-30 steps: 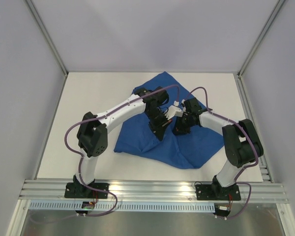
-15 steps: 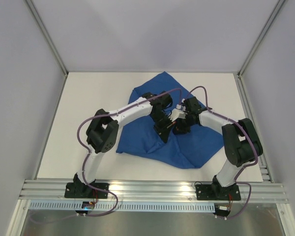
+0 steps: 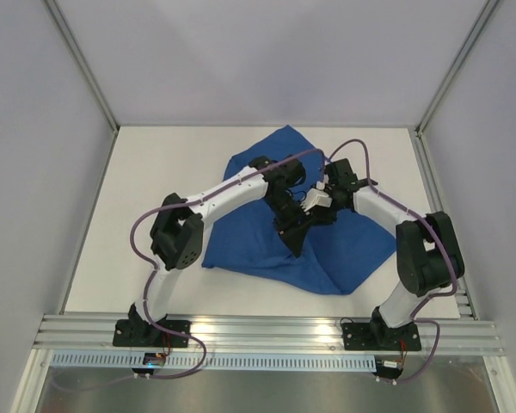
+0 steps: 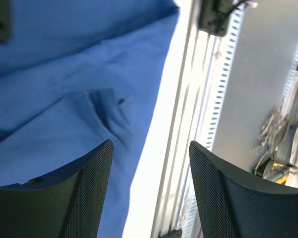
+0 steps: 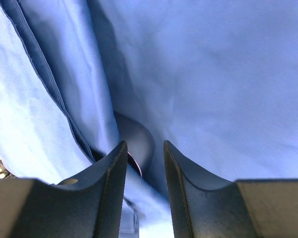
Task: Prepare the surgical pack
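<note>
The surgical pack shows as a crumpled royal-blue drape (image 3: 348, 249) spread on the white table (image 3: 155, 172). My left gripper (image 3: 295, 236) hovers over the drape's middle, pointing toward the near edge. In the left wrist view the left gripper (image 4: 151, 193) is open with nothing between its mesh pads (image 4: 89, 193), and the drape (image 4: 64, 74) lies beyond on the left. My right gripper (image 3: 322, 205) sits just behind it over the drape. In the right wrist view the right gripper (image 5: 145, 188) has its jaws apart, close over folds of the drape (image 5: 213, 74) and a hemmed edge (image 5: 44, 74).
An aluminium rail (image 3: 267, 331) runs along the table's near edge and also shows in the left wrist view (image 4: 188, 124). Grey enclosure walls stand on three sides. Both arms' purple cables (image 3: 353, 159) arc over the drape.
The left gripper has gone from shut to open and shifted toward the near right. The right gripper has widened its jaws and drawn back toward the far side.
</note>
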Tool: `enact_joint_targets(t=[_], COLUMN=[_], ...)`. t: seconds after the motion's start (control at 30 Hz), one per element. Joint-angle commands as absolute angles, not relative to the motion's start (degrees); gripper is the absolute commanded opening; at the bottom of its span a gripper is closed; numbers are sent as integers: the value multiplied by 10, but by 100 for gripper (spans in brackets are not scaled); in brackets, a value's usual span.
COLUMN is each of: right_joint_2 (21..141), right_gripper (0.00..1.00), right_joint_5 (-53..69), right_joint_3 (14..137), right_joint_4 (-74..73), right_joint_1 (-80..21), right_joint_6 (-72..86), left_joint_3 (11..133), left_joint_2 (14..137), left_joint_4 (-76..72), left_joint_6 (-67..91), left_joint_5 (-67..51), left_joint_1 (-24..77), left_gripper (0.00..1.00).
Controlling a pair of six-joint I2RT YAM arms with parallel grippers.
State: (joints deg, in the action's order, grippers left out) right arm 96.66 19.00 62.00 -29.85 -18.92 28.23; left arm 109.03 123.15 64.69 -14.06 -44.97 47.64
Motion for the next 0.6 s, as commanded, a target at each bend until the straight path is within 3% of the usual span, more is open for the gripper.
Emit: enact_joint_targets(t=[0.0, 0.17, 0.33, 0.4, 0.43, 0.47, 0.57], right_joint_2=[926, 889, 840, 828, 828, 829, 833], right_gripper=[39, 40, 43, 50, 61, 66, 66], right_joint_5=[177, 134, 131, 160, 204, 226, 243], right_joint_3=[635, 665, 677, 661, 657, 650, 620], right_joint_4=[-320, -366, -407, -406, -412, -417, -442], right_joint_1=[-171, -168, -170, -181, -187, -190, -210], right_joint_6=[265, 232, 214, 200, 198, 200, 197], left_joint_3=[1141, 1174, 1110, 1055, 1035, 1014, 936], left_joint_2=[1187, 1151, 1068, 1034, 1026, 1018, 1000], left_joint_4=[732, 796, 782, 759, 749, 729, 686], left_joint_6=[-206, -251, -231, -217, -212, -199, -192], left_joint_5=[-507, -489, -455, -387, -359, -304, -238], left_joint_1=[481, 471, 390, 337, 299, 281, 217], left_gripper=[71, 69, 67, 66, 67, 70, 73])
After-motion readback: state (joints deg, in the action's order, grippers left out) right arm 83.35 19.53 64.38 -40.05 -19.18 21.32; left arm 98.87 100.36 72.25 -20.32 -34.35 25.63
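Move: The folded-over tip of the blue cloth lies almost under the left hand, about 2 cm back, 1 cm to its right and 10 cm below. The cloth's near-left corner is some 23 cm to that hand's left and 4 cm back; its near-right corner is about 12 cm back and 14 cm right. From the right hand, the tip lies roughly 10 cm back, 5 cm left and 4 cm down. Left hand rises, then sweeps about 16 cm left and forward from the tip; right lifts 7 cm, opening wider. ##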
